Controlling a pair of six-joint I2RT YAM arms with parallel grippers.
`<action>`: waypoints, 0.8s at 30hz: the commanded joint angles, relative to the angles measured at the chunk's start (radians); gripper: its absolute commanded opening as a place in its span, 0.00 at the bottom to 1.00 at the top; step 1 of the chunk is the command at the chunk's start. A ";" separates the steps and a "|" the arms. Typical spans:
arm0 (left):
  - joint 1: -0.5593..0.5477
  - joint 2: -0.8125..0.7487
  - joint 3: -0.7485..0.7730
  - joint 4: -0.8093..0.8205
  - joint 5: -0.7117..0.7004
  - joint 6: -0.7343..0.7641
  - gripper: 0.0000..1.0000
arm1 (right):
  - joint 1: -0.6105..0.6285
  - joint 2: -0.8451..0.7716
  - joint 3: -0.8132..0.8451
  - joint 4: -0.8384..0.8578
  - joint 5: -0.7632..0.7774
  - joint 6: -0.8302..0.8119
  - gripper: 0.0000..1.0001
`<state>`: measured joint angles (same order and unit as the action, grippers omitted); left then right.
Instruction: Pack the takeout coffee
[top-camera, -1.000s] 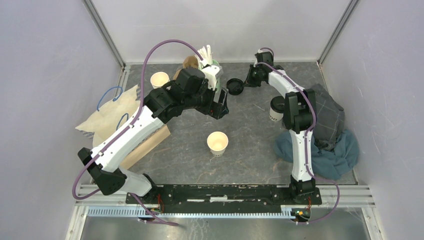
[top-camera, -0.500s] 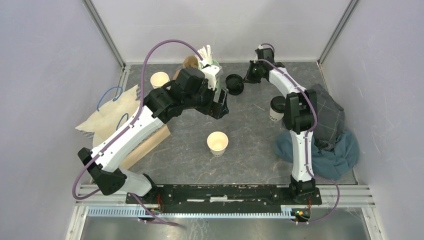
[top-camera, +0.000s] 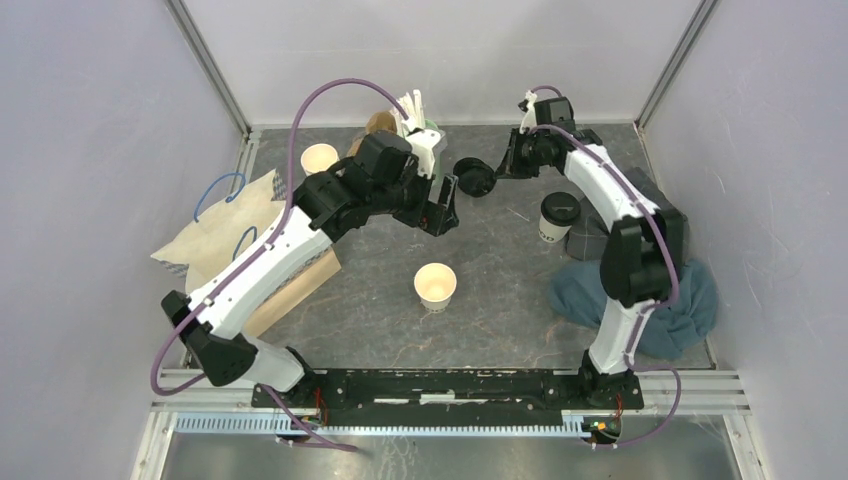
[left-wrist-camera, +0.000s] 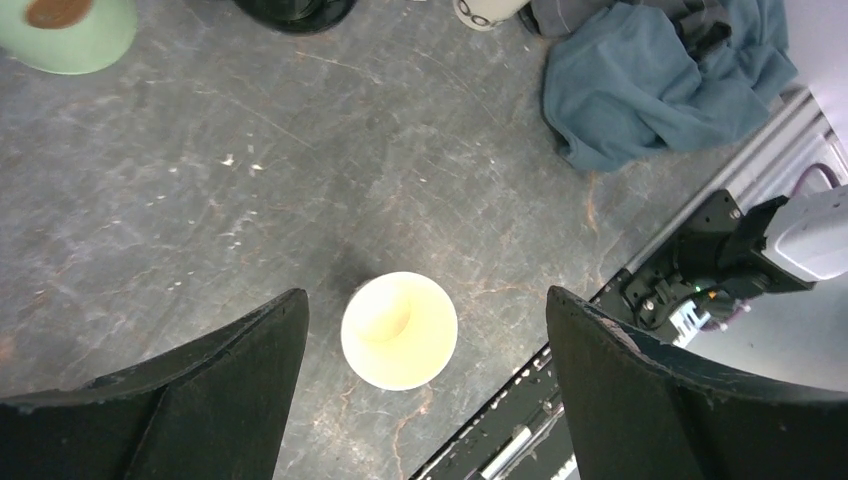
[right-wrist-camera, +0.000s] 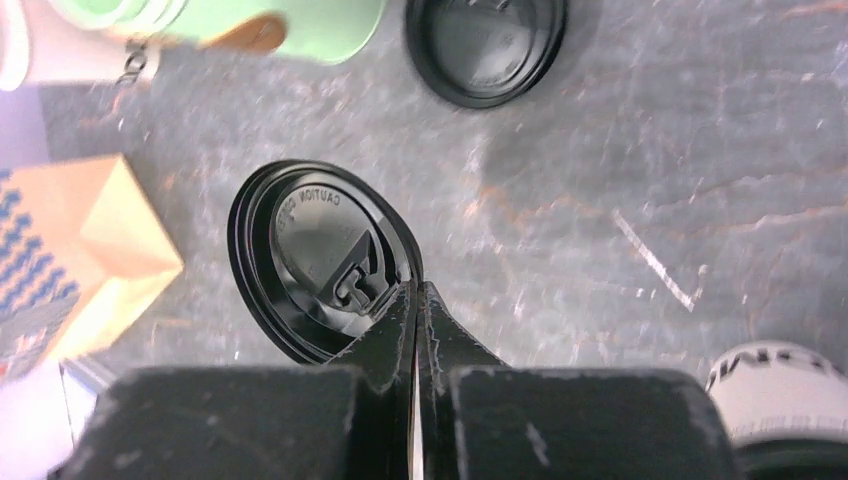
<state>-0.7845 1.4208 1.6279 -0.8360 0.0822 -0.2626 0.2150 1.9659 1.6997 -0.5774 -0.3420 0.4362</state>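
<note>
The takeout coffee (top-camera: 558, 215), a white printed cup with a black lid, stands at the right by the cloth; its top shows in the right wrist view (right-wrist-camera: 790, 385). My right gripper (top-camera: 492, 175) (right-wrist-camera: 418, 285) is shut on the rim of a loose black lid (top-camera: 472, 178) (right-wrist-camera: 320, 255), held tilted above the table. My left gripper (top-camera: 443, 205) (left-wrist-camera: 425, 295) hangs open over a lidless white cup (top-camera: 435, 285) (left-wrist-camera: 400, 330), well above it, touching nothing.
A second black lid (right-wrist-camera: 485, 45) lies on the table near a green cup (top-camera: 420, 125) (left-wrist-camera: 65, 30). Another lidless cup (top-camera: 319, 157) stands back left. A paper bag (top-camera: 230, 235) lies left. A blue cloth (top-camera: 650, 300) (left-wrist-camera: 660, 80) is heaped right.
The right gripper closed on the lid's rim and raised it, tilting it. The right arm's elbow swung out to the right, uncovering the takeout coffee. The left arm barely moved.
</note>
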 joint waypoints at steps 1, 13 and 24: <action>0.003 0.086 0.048 0.012 0.111 0.040 0.93 | 0.027 -0.202 -0.101 -0.072 -0.072 -0.089 0.00; -0.182 0.306 0.243 -0.092 -0.112 0.255 0.79 | 0.074 -0.385 -0.352 -0.098 -0.240 -0.133 0.00; -0.307 0.368 0.156 -0.077 -0.288 0.372 0.68 | 0.074 -0.410 -0.359 -0.111 -0.313 -0.103 0.00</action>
<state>-1.0912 1.7840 1.8091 -0.9333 -0.1207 0.0277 0.2909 1.6066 1.3186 -0.7052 -0.6029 0.3359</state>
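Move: The black lid in the right gripper's shut fingers lies about 22 cm ahead of the left hand, 9 to its right and 16 below; the open empty cup is about 3 cm behind that hand, 1 to its left and 21 below. From the right hand, that cup lies some 25 cm back, 15 left and 6 below. The spare lid is about 8 cm ahead, 7 left and 11 lower, and the lidded cup about 8 back, 14 right and 7 lower. Keep the lid pinched at its edge and draw the right gripper back about 16 cm towards the empty cup, arcing up and then down, turning some 15 degrees counter-clockwise. Meanwhile bring the left gripper about 9 cm right and 9 down towards the incoming lid, easing slightly back, swinging its fingers to point more steeply down and partly closing them, without gripping anything. ##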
